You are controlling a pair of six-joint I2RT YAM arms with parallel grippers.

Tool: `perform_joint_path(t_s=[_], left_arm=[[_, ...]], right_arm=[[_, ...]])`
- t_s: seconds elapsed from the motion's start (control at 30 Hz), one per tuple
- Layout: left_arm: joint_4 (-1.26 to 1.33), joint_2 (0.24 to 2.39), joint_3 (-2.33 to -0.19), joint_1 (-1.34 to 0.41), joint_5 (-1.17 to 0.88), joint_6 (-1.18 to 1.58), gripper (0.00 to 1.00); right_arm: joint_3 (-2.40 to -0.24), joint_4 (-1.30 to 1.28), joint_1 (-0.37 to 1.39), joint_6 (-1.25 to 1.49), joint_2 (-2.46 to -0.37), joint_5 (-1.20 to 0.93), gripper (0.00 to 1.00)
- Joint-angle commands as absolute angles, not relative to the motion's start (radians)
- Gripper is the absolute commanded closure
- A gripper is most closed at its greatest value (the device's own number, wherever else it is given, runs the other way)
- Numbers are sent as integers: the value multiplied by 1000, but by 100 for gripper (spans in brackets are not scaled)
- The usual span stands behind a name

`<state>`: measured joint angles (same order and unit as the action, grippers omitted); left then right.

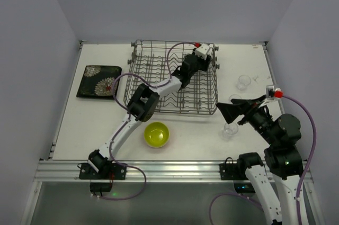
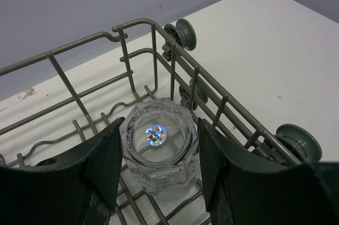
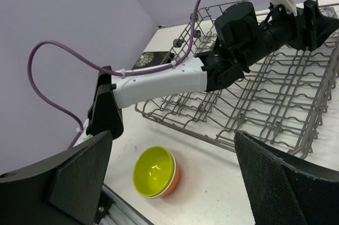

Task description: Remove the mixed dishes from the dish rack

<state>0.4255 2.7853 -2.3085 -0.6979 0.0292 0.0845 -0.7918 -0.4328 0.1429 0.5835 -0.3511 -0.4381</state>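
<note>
The grey wire dish rack (image 1: 159, 63) stands at the back middle of the table. My left gripper (image 1: 207, 58) reaches into its far right corner. There a small clear glass (image 2: 159, 148) stands upright on the rack (image 2: 212, 84) wires between the black fingers (image 2: 106, 156), which are closed on it from both sides. My right gripper (image 1: 229, 107) hovers wide open right of the rack, holding nothing. The yellow-green bowl (image 3: 153, 171) sits nested in the orange bowl (image 3: 179, 178) near the front edge.
A black flowered plate (image 1: 99, 81) lies on the table left of the rack. Clear glasses stand right of the rack, one (image 1: 243, 82) further back and one (image 1: 229, 129) under my right arm. The left arm (image 3: 159, 79) stretches over the rack (image 3: 275, 103).
</note>
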Motion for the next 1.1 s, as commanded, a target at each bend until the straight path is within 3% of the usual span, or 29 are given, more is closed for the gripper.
perform_joint_path(t_s=[0.0,0.07,0.4,0.57,0.67,0.8,0.97,1.0,1.03,1.07], left_arm=[[512,2708,-2301,-730,113,61,94],[520,2665,-2280,-732,170,80,100],[632,2281,-1947,-727,294,141,100],[462,2002,-1775,-695,350,279,100],[408,1777,-1568,-605,159,555,100],[630,1507,-1169,-433,-295,1011,100],[951,1385,-915,-379,-484,1314,100],[981,1359,-847,-382,-489,1389,100],[1056,1345,-804,-388,-486,1429,100],[1093,1332,-760,-391,-456,1518,100]], right_arm=[[-802,-397,140,581,-357,-451,1],[-802,-396,140,580,-365,-446,1],[-841,-371,140,580,-413,-420,1],[-812,-304,138,589,-407,-358,1],[-762,-203,140,607,-437,-366,1],[-753,-97,140,664,-577,-480,1],[-635,734,204,1015,-819,-924,1],[-661,773,245,968,-853,-922,1],[-701,620,324,901,-874,-882,1],[-780,515,368,812,-894,-717,1]])
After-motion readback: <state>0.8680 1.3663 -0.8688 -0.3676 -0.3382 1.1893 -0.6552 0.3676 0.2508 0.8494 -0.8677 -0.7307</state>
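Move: The left hand already grips a glass in the rack's far right corner; the open right gripper it is taken to hangs about 41 cm back, 6 cm to its right and 24 cm higher. The rack's middle is some 9 cm back and 16 cm left of the left hand, about 5 cm lower. From the right hand, the held glass lies 41 cm ahead, 6 cm left and 24 cm down. Left hand lifts the held glass some 30 cm, swinging left and back; open right hand reaches towards it. ##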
